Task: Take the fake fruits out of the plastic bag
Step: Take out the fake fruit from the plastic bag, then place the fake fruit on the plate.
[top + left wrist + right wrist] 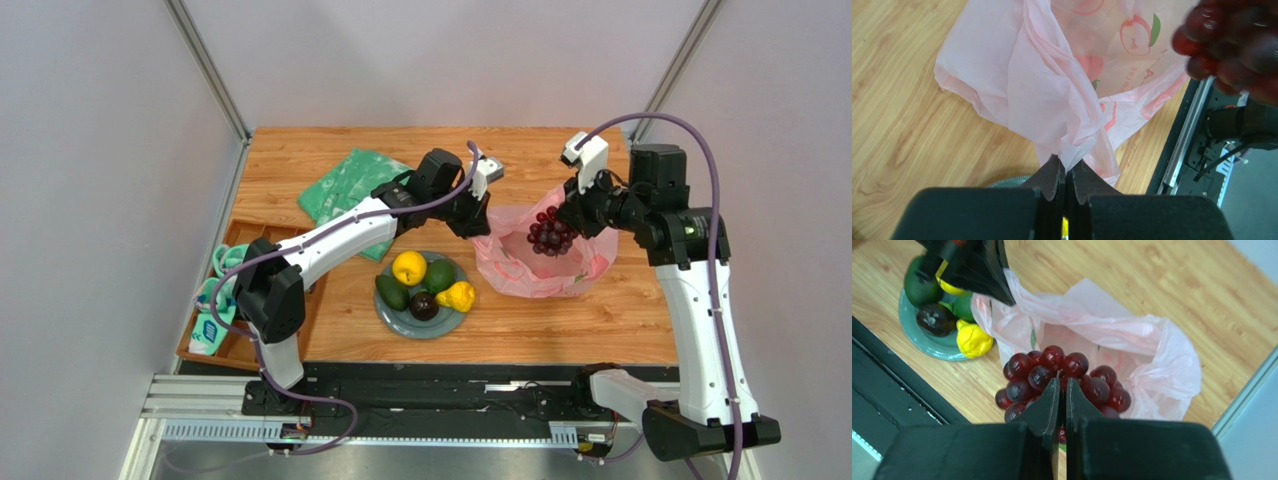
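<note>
The pink plastic bag lies open on the table, right of centre. My left gripper is shut on its left rim and holds it up. My right gripper is shut on the stem of the dark red grape bunch and holds it above the bag's mouth; the bunch hangs just past the fingertips. On the grey plate lie the yellow-orange citrus, two green avocados, a dark fruit and the yellow lumpy fruit.
A flat green patterned bag lies at the back left. A wooden tray with teal-and-white packets sits at the table's left edge. A black rail runs along the near edge.
</note>
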### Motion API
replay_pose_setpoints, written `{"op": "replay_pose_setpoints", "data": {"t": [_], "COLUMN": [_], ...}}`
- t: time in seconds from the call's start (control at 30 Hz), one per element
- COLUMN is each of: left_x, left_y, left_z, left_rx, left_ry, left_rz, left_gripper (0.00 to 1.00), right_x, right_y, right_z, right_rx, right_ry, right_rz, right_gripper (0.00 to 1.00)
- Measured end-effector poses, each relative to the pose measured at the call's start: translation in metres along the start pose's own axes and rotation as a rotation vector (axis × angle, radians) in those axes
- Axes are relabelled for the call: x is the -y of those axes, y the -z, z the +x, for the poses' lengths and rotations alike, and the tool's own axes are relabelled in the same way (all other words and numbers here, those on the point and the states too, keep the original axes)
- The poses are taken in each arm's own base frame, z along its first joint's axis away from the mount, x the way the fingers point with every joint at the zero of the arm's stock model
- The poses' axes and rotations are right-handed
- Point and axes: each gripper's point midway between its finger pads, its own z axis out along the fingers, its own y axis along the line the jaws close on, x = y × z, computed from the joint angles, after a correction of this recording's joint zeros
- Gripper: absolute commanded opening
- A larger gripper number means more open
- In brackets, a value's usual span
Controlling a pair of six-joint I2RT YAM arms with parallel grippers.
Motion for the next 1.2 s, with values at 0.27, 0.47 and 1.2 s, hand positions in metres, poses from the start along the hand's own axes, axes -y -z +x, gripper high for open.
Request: {"op": "replay_pose_setpoints", "data": {"t": [0.27,0.47,1.2], "left_x": [-0.027,-0.068,-0.063], "left_y": [-0.027,0.011,0.28], "left_z": [-0.069,-0.102,0.012], "left_rx": [0.103,0.185,0.24], "left_ry": [-0.044,-0.014,-0.026], "left_rz": [-0.081,-0.191,-0.54], "left_gripper": [0.99,0.99,0.99], "right_x": [-0.024,-0.052,-0.148], "right_y": [0.044,0.036,-0.117], "right_z": [-0.057,-0.065,-0.076], "right_rx": [0.196,0.203,0.03], "right_ry": [0.087,0.106,0.15], "right_rz": [-0.058,-0.2,-0.617], "right_gripper": [0.0,0.0,0.0]}}
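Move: The grapes are already pinched in the right hand; the plate they go to lies about 26 cm to its left, 3 cm back and some 29 cm lower. On the plate the yellow pear is about 19 cm left and 4 cm back; the pink bag is some 6 cm ahead and 26 cm below. From the left hand, which grips the bag's rim, the plate is about 12 cm left, 7 cm back and 18 cm down. The right hand keeps its pinch on the grapes, lifts them some 7 cm clear above the bag, then swings about 20 cm left towards the plate, sinking again and turning roughly 30 degrees counter-clockwise. Meanwhile the left hand reaches forward and a little right, opens wide to let go of the bag's rim, then sweeps left and up, out of the way, easing down at the end. ##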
